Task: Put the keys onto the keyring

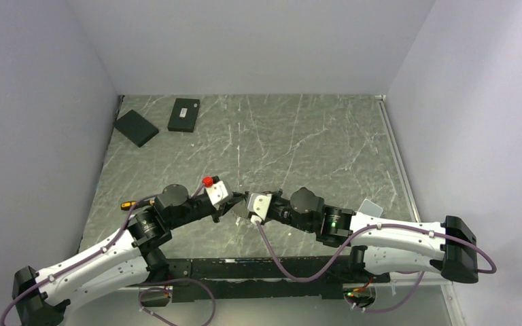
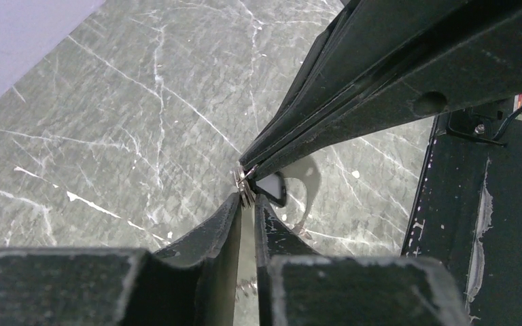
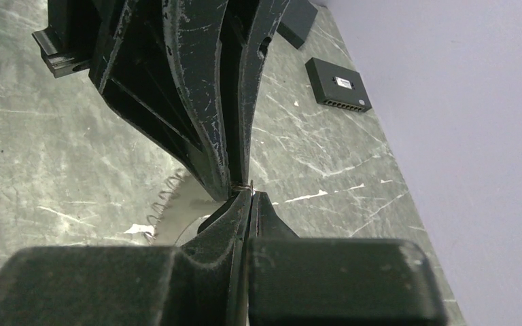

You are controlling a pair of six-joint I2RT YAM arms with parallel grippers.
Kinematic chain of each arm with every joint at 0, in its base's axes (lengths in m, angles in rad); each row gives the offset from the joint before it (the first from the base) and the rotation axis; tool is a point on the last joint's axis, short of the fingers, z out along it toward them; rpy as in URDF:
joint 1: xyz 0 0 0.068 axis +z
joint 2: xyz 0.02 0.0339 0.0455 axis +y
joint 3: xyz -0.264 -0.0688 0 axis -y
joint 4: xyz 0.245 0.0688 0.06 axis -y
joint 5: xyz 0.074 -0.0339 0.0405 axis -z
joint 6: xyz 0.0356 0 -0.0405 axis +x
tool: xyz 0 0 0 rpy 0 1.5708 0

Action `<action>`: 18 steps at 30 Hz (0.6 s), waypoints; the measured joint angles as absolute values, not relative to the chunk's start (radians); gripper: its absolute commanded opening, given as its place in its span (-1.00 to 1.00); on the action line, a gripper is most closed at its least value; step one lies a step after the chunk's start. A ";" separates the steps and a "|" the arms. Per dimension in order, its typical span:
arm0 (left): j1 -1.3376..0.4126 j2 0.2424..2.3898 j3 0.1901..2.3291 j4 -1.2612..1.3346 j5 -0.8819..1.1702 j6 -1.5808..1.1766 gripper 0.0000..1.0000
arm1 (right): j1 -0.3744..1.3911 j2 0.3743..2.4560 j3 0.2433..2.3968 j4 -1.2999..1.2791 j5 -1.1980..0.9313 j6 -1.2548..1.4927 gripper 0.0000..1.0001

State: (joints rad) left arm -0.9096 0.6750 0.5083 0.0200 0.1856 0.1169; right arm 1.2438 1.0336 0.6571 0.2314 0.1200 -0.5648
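Note:
My two grippers meet tip to tip over the middle of the table. The left gripper [image 2: 248,199] [image 1: 236,204] is nearly closed, pinching a small stack of flat silver keys [image 2: 244,185] at its fingertips. The right gripper [image 3: 250,195] [image 1: 247,204] is shut on a thin wire, the keyring [image 3: 243,185], right against the left gripper's fingers [image 3: 204,102]. Below the jaws hangs a pale fan of keys [image 3: 166,204] with a jagged edge, and a thin wire arc shows beside it. In the top external view the arms partly hide the keys and ring.
Two black boxes [image 1: 136,128] [image 1: 184,115] lie at the far left by the wall; both show in the right wrist view [image 3: 338,85]. A black rail [image 1: 258,268] runs along the near edge. A pale card [image 1: 370,207] lies to the right.

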 measured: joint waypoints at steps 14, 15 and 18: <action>-0.912 0.640 0.508 -0.005 0.178 0.126 -1.00 | 1.240 1.028 0.657 0.235 0.098 -0.565 -1.00; -0.913 0.630 0.508 -0.014 0.178 0.130 -1.00 | 1.240 1.028 0.657 0.237 0.097 -0.565 -1.00; -0.914 0.611 0.508 -0.033 0.179 0.139 -1.00 | 1.242 1.028 0.657 0.239 0.091 -0.566 -1.00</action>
State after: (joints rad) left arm -0.9142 0.6113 0.5083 -0.0334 0.1791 0.1387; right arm 1.2415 1.0283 0.6571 0.2386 0.0914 -0.5659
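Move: The small metal rings lie at the left hand's fingertips, level with it and about 1 cm to its right; the right fingers already grip there, with the rings about 1 cm to the left of that hand. From the left hand, the black key tag hangs roughly 3 cm below, 1 cm back and 2 cm to the right. The grey plate edged with wire loops hangs some 6 cm below and 2 cm back. The left hand first stays in place while its slightly open fingers close right down, pinching the small metal rings beside the right hand's fingertips. Keeping them shut and its wrist almost unturned, it then eases about 1 cm away from the right fingers, to the left with some back and up, while the right hand keeps its closed grip and gives only about half a centimetre back and up. ##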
